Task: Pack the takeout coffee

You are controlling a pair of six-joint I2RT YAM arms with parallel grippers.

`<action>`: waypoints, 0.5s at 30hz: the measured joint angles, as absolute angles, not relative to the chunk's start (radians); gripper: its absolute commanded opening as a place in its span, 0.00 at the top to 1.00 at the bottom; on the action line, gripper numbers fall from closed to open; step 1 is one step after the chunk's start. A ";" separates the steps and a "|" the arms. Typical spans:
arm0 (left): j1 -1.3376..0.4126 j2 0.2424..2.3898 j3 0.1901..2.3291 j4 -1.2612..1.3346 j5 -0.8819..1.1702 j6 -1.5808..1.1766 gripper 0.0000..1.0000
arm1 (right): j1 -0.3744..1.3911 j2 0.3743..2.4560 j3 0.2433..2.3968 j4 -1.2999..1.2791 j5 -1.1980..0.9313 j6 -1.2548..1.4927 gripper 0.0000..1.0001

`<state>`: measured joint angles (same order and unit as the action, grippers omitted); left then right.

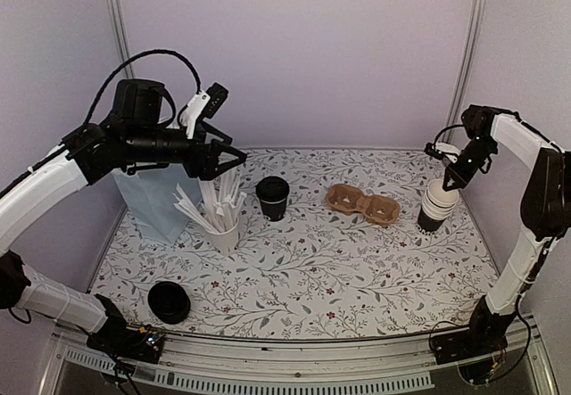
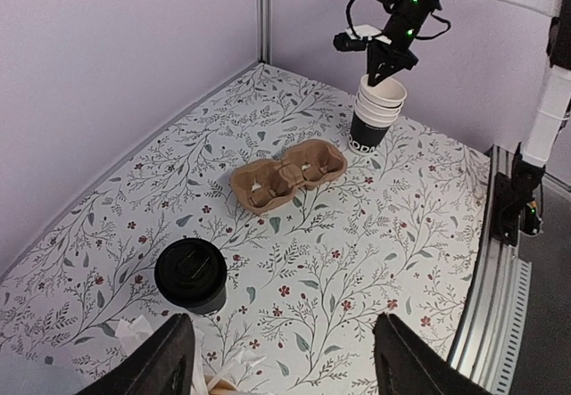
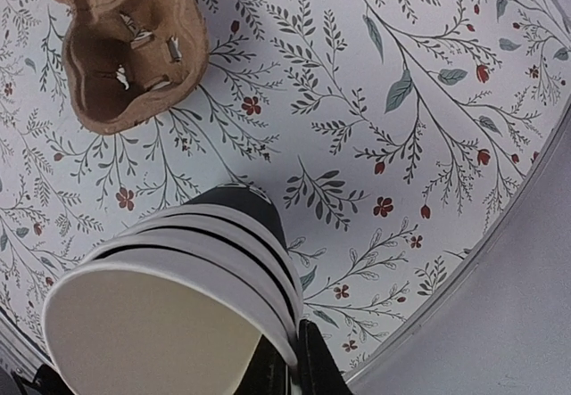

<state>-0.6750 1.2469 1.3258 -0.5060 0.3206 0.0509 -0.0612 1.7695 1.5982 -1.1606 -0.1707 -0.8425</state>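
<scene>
The takeout coffee (image 1: 272, 197), a small black cup with a black lid, stands upright mid-table; it also shows in the left wrist view (image 2: 192, 275). My left gripper (image 1: 227, 165) hovers open above and left of it, with nothing between its fingers (image 2: 161, 359). At the right, my right gripper (image 1: 449, 184) is shut on the rim of the top cup of the stack of unlidded cups (image 1: 437, 206). In the right wrist view the fingers (image 3: 312, 368) pinch that rim, one inside and one outside the stack (image 3: 178, 270).
A brown two-cup carrier (image 1: 361, 203) lies between the coffee and the cup stack. A white cup of stirrers (image 1: 219, 221) and a blue bag (image 1: 152, 201) stand at the left under my left arm. A low pile of black lids (image 1: 169, 301) sits near the front left edge.
</scene>
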 measured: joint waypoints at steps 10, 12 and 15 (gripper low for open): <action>-0.678 1.262 1.326 -0.504 0.318 0.051 0.29 | -0.095 1.801 1.618 -1.152 -0.232 -0.821 0.44; -0.678 1.266 1.326 -0.504 0.311 0.051 0.29 | -0.095 1.798 1.618 -1.147 -0.239 -0.816 0.40; -0.678 1.275 1.326 -0.501 0.301 0.052 0.28 | -0.095 1.778 1.617 -1.131 -0.241 -0.801 0.41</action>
<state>-0.6781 1.2751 1.3258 -0.5011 0.3008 0.0517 -0.0948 1.7782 1.6173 -1.1309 -0.2409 -0.8009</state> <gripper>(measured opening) 0.713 0.597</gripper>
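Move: The nested cup stack that the right hand still pinches by its rim has its middle about 4 cm to that hand's left, 2 cm back and 6 cm below. The brown carrier tray lies some 21 cm to that hand's left, about 2 cm farther out and 10 cm lower; the lidded cup stands roughly 45 cm left, nearly level fore and aft, 6 cm below. From the left hand, the stack is around 45 cm to the right, 9 cm ahead and 25 cm down. Easing forward only about 1 cm, with a tiny dip and then a rise of roughly 1 cm from that low point, the right hand spreads its shut fingers to over half open and lets go of the cup stack's rim. The fingers end up astride the rim, one over the mouth and one outside, still pointing down, with barely any tilt. ##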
